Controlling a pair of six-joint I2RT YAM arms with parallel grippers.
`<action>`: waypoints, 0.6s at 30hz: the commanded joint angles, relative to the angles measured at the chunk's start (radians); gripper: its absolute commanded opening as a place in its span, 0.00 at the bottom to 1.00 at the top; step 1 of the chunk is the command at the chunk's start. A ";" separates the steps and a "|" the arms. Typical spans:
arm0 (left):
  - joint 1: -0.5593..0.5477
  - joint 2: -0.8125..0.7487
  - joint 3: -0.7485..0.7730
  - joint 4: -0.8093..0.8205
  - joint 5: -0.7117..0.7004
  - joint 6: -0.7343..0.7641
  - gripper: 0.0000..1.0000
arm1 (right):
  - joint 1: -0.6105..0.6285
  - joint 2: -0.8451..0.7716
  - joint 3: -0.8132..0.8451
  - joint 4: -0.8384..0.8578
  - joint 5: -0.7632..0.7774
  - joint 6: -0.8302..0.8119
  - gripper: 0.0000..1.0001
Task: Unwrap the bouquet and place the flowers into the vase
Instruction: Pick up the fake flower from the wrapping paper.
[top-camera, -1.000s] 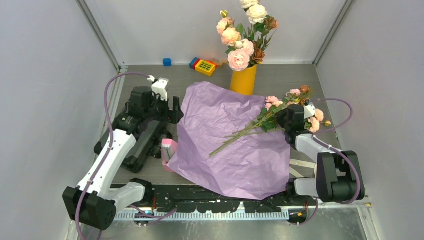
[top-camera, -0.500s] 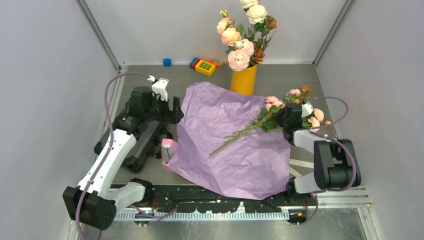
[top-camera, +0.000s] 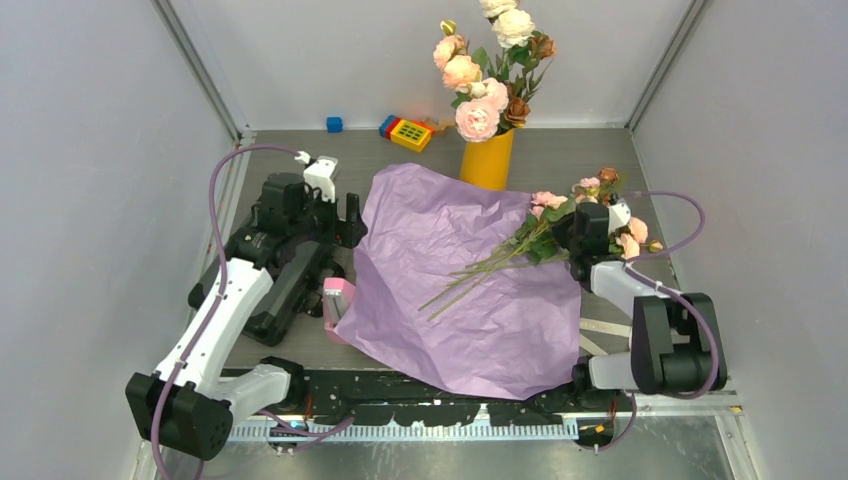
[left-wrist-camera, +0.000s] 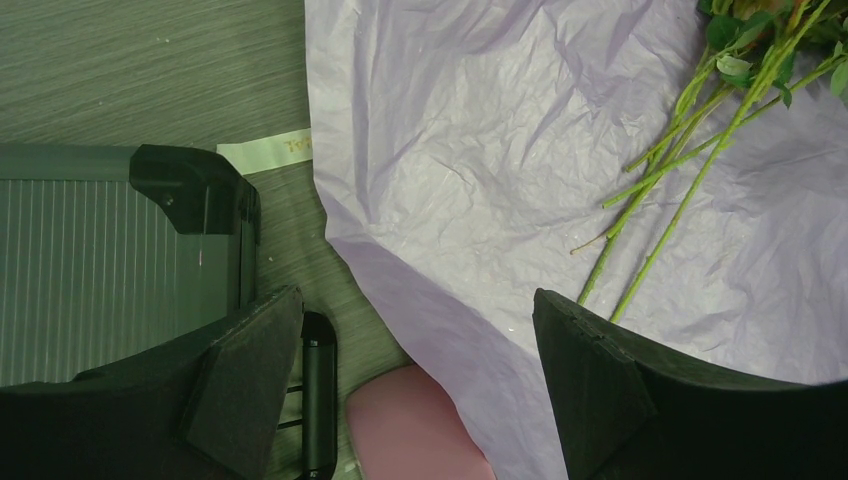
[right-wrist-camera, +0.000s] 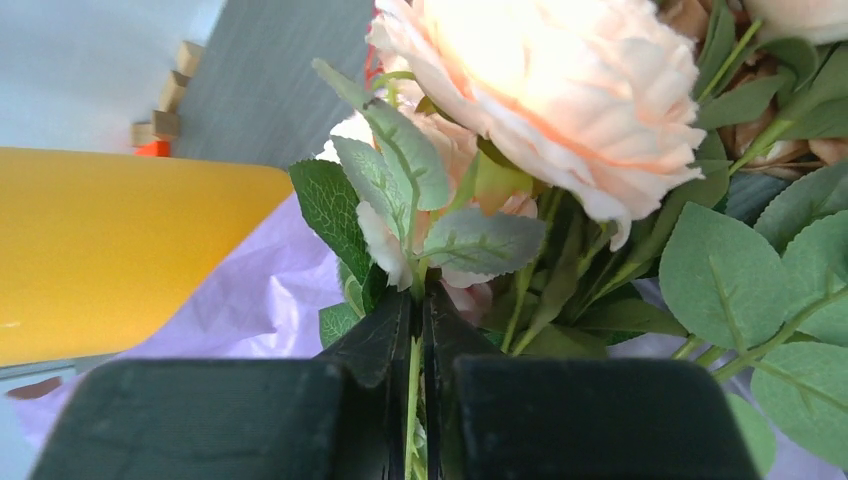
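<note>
The bouquet lies unwrapped: its lilac paper (top-camera: 450, 300) is spread flat on the table, and it also shows in the left wrist view (left-wrist-camera: 480, 150). The flowers (top-camera: 540, 232), small pink and brown roses on thin green stems (left-wrist-camera: 680, 170), lie across the sheet's right side. My right gripper (top-camera: 575, 235) is shut on their stems just below the blooms; a green stem runs between its closed jaws (right-wrist-camera: 418, 305) under a peach rose (right-wrist-camera: 540, 80). The yellow-orange vase (top-camera: 487, 160) stands behind the paper, holding big pale roses. My left gripper (top-camera: 345, 228) hangs open at the sheet's left edge (left-wrist-camera: 417, 300).
A pink object (top-camera: 338, 297) pokes out from under the paper's left edge, between my left fingers (left-wrist-camera: 410, 430). A blue block (top-camera: 334, 124) and a yellow-red toy (top-camera: 408, 132) sit at the back wall. Beige ribbon (top-camera: 600, 330) lies by the right arm's base.
My right gripper has closed on the flower stems and its arm has shifted slightly. The stems have spread a little on the paper. The left arm has not moved.
</note>
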 joint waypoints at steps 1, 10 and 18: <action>-0.002 0.001 0.001 0.033 -0.003 0.008 0.88 | -0.007 -0.136 0.002 -0.012 0.064 -0.001 0.00; -0.002 -0.004 0.001 0.033 -0.003 0.008 0.87 | -0.007 -0.347 0.003 -0.150 0.135 -0.023 0.00; -0.002 -0.008 0.003 0.030 -0.010 0.008 0.87 | -0.006 -0.506 0.104 -0.250 0.162 -0.133 0.00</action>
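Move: My right hand already has a flower stem pinched. The yellow vase stands about 20 cm to its left and 10 cm farther out, its middle a few centimetres higher. The other loose pink roses lie some 7 cm left and 4 cm ahead, a little lower, and the middle of the purple wrapping paper is roughly 24 cm left and 12 cm back, 7 cm below. From my left hand the vase is about 28 cm right, 17 cm ahead, its middle 11 cm lower. Keeping the stem pinched in my shut fingers, I raise my right hand quickly, about 10 cm straight up off the pile at first, then easing back some 4 cm and slightly right as it goes on climbing. My wrist tips the fingers upward by roughly 10 to 15 degrees, so the bloom end leads the flower away from the others on the paper. ##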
